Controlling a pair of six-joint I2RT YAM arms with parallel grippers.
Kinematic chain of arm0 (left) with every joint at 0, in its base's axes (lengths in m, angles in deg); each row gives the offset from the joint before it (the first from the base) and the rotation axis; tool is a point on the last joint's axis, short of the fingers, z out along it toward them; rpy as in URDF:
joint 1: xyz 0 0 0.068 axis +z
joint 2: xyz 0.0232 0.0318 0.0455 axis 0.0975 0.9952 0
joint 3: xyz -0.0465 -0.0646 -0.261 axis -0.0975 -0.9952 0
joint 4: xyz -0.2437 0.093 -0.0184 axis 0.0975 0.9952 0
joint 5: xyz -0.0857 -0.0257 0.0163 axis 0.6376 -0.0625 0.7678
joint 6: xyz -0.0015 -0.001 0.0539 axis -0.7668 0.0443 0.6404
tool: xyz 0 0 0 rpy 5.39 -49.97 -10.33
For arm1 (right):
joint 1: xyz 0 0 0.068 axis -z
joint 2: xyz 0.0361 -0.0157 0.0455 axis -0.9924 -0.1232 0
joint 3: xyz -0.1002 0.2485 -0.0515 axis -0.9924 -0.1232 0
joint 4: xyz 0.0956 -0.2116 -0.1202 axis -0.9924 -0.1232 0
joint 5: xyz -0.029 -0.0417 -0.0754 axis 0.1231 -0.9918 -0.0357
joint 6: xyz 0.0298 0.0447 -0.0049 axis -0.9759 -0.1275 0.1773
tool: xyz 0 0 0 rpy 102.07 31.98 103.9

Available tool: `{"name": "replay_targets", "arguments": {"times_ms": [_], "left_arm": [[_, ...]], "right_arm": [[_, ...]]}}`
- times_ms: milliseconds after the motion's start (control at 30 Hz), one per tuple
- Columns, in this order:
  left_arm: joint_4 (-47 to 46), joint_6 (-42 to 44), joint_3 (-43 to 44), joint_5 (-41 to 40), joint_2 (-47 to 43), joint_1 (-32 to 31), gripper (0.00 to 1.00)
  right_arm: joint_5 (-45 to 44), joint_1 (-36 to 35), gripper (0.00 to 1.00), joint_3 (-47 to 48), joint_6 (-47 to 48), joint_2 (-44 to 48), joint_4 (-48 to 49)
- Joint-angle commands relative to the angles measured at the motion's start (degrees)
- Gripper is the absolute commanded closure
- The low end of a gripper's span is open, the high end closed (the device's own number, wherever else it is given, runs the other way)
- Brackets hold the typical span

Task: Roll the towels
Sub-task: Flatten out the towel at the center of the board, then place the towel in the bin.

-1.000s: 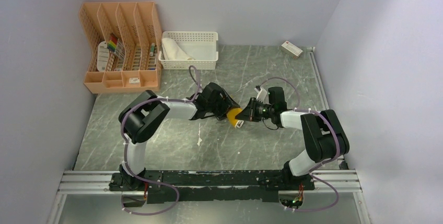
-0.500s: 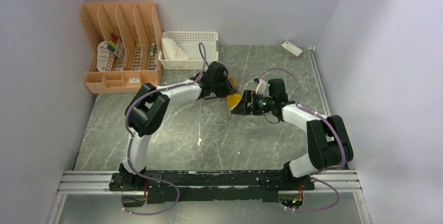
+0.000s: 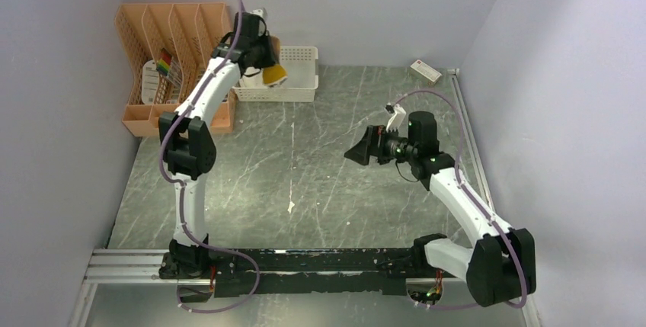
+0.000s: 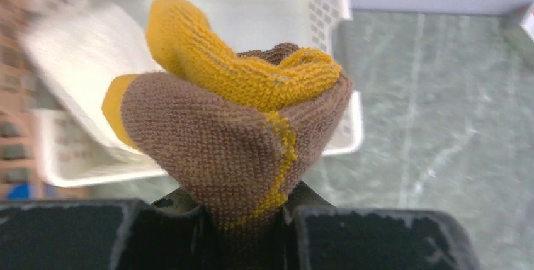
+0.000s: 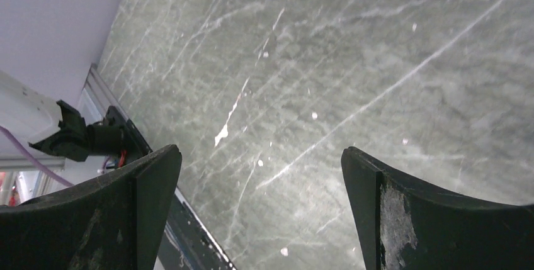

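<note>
My left gripper is shut on the mustard-yellow and brown towel, which is bunched into a roll and hangs above the white lattice basket at the back. In the left wrist view the roll bulges out from between the jaws of that gripper. Below it the white towel lies in the basket. From above, the white towel is partly hidden by the arm. My right gripper stands open above the bare table at mid-right, with nothing between its fingers.
An orange file organizer with small items stands at the back left beside the basket. A small box lies at the back right by the wall. The arms' mounting rail runs along the near edge.
The right gripper opened, let go of the yellow towel and rose. The left arm closed on the towel and carried it from mid-table up and back, over the basket.
</note>
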Motion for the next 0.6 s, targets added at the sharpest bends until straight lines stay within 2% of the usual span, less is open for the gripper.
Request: {"name": "replay_targets", "arguments": {"times_ms": [0,133,233,433,567], "left_arm": [[-1.1,12.3,2.0,-3.7,1.9,1.6,0.88],[-4.3,13.9,5.4,-3.1,5.6,3.9,0.87],[-7.3,16.0,7.1,-6.9,9.0,4.2,0.9],[-20.8,16.7,1.6,-9.4,9.6,4.3,0.89],[-26.7,14.5,0.9,-7.0,10.7,4.3,0.87]], "right_arm": [[1.2,-0.1,0.0,-4.0,-1.0,3.9,-3.5],[0.7,-0.1,0.0,-5.4,-0.3,7.2,-6.3],[0.3,-0.1,0.0,-6.1,0.2,9.3,-8.0],[-0.1,-0.1,0.0,-8.4,0.7,11.3,-9.6],[0.4,-0.1,0.0,-9.7,-0.5,13.2,-9.5]]}}
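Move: Clasped in the left fingers, the rolled brown-and-yellow towel is bound for the white basket, whose middle lies about 6 cm ahead of that hand, 2 cm left and some 15 cm below. Inside, the white towel lies about 6 cm ahead of the hand and 8 cm left; the tan rack is level with the hand, roughly 28 cm left. From the empty right hand, the basket is some 28 cm ahead, 25 cm left and 12 cm below. Carrying the brown-and-yellow roll onward, the left hand first slips left and a little forward, then goes forward and down towards the left half of the basket, ending about 7 cm farther out, 6 cm left and 6 cm lower; its left side rolls up some 15 degrees while the fingers keep their grip. The right hand, wide open, draws back about 5 cm and sinks slightly over bare table. ##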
